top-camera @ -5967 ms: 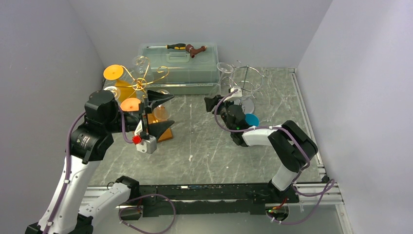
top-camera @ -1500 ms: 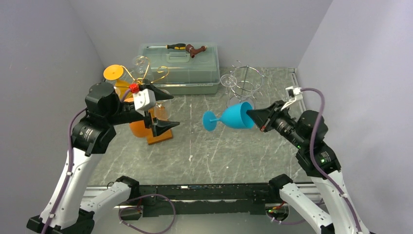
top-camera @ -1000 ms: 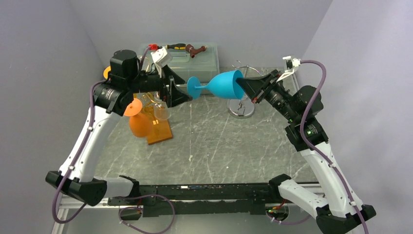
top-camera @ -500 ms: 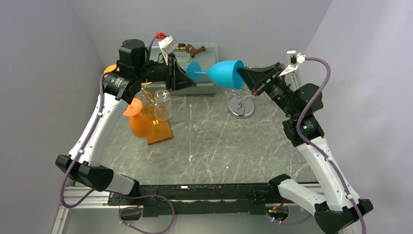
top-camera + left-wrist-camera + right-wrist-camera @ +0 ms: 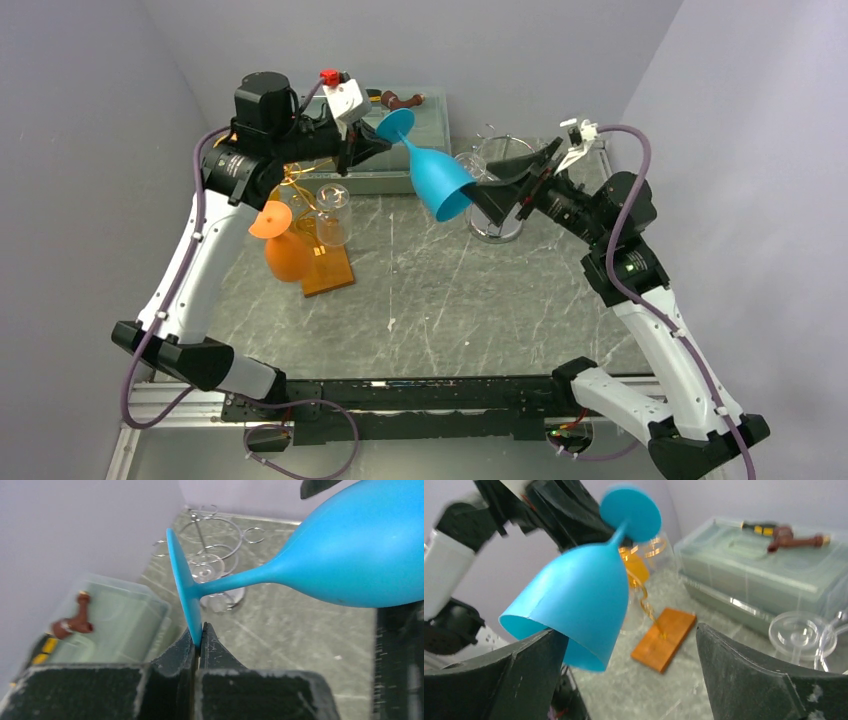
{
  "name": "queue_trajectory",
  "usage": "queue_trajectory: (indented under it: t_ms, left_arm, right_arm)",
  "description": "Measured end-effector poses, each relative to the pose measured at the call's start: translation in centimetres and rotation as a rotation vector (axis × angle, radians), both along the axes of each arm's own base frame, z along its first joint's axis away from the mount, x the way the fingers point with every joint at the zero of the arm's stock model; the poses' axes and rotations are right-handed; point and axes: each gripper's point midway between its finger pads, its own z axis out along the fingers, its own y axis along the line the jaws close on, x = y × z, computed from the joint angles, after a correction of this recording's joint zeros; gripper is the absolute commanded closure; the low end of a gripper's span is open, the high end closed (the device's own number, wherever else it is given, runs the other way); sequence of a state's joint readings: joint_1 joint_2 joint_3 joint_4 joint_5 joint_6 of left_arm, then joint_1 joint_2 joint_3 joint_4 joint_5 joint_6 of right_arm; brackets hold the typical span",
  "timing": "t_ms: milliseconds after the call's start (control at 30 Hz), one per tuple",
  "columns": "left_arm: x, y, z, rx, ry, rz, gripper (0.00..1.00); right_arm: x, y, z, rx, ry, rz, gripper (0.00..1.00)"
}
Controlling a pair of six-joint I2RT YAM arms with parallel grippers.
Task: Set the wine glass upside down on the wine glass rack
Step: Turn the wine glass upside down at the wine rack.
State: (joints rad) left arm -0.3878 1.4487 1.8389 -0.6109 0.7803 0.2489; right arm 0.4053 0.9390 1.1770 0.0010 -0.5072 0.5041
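Note:
The blue wine glass hangs in the air, tilted, foot up and bowl down. My left gripper is shut on the rim of its foot, which the left wrist view shows pinched between the two fingertips. My right gripper is open, one finger just beside the bowl's rim, the other far off. A gold wire rack on an orange wooden base stands at the left, and a silver wire rack at the right behind the glass.
An orange glass and a clear glass hang on the gold rack. A clear glass hangs on the silver rack. A clear plastic box with tools on its lid stands at the back wall.
My left gripper has shut on the blue glass's foot and my right gripper has opened off the rim. The glass has swung from lying level to bowl down.

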Motion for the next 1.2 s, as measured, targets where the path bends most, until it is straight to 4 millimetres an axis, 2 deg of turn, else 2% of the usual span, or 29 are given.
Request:
queue_trajectory:
  t_ms: [233,333,400,567,800,900,1033,1200]
  left_arm:
    - [-0.1,1.3,2.2,0.143,-0.443,-0.026,1.00]
    - [-0.8,1.8,2.8,0.196,-0.620,-0.046,1.00]
    - [-1.3,1.9,3.0,0.224,-0.709,-0.060,1.00]
    - [-2.5,1.6,2.9,0.289,-0.899,-0.111,1.00]
    - [-3.9,0.6,3.0,0.326,-1.060,-0.175,1.00]
    - [-4.3,0.2,3.1,0.329,-1.093,-0.192,1.00]
    - [-4.7,-0.2,3.2,0.329,-1.118,-0.208,1.00]
    - [-5.1,-0.4,3.3,0.330,-1.139,-0.221,1.00]
  right_arm:
    - [-2.4,-0.2,-6.3,-0.198,0.161,0.074,0.00]
    - [-3.7,-0.3,-7.9,-0.278,0.211,0.126,0.00]
    - [-4.3,-0.5,-8.1,-0.311,0.220,0.146,0.00]
    - [-5.2,-0.2,-6.1,-0.294,0.161,0.186,0.00]
    - [-4.2,2.8,-4.1,-0.186,0.117,0.311,0.00]
    - [-3.8,4.9,-5.1,-0.196,0.139,0.353,0.00]
    - [-4.8,8.0,-6.8,-0.240,0.148,0.413,0.00]
    - [-4.5,8.6,-7.5,-0.251,0.123,0.391,0.00]
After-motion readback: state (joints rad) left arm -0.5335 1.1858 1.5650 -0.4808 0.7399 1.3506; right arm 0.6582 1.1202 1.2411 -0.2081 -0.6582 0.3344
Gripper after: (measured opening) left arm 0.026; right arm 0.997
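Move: The left hand already pinches the blue glass by its foot, with the glass middle about 4 cm back, 5 right and 3 below; the gold rack is some 16 cm left, 2 ahead and 25 below it. The toolbox lies about 18 cm ahead and 6 left of that hand, well below. From the open right hand, the blue glass is about 6 cm left, 3 ahead and nearly level; the silver rack is 13 ahead, 6 right and lower. Keeping its pinch on the foot, the left hand rolls some 65 degrees so the bowl swings from pointing back to hanging down, rising a little first and then drawing back about 5 cm. The right hand, already wide open, drops about 8 cm while backing off, rises a little, then swings left 9 cm and turns counter-clockwise, its fingers staying open as they come up to the bowl. ##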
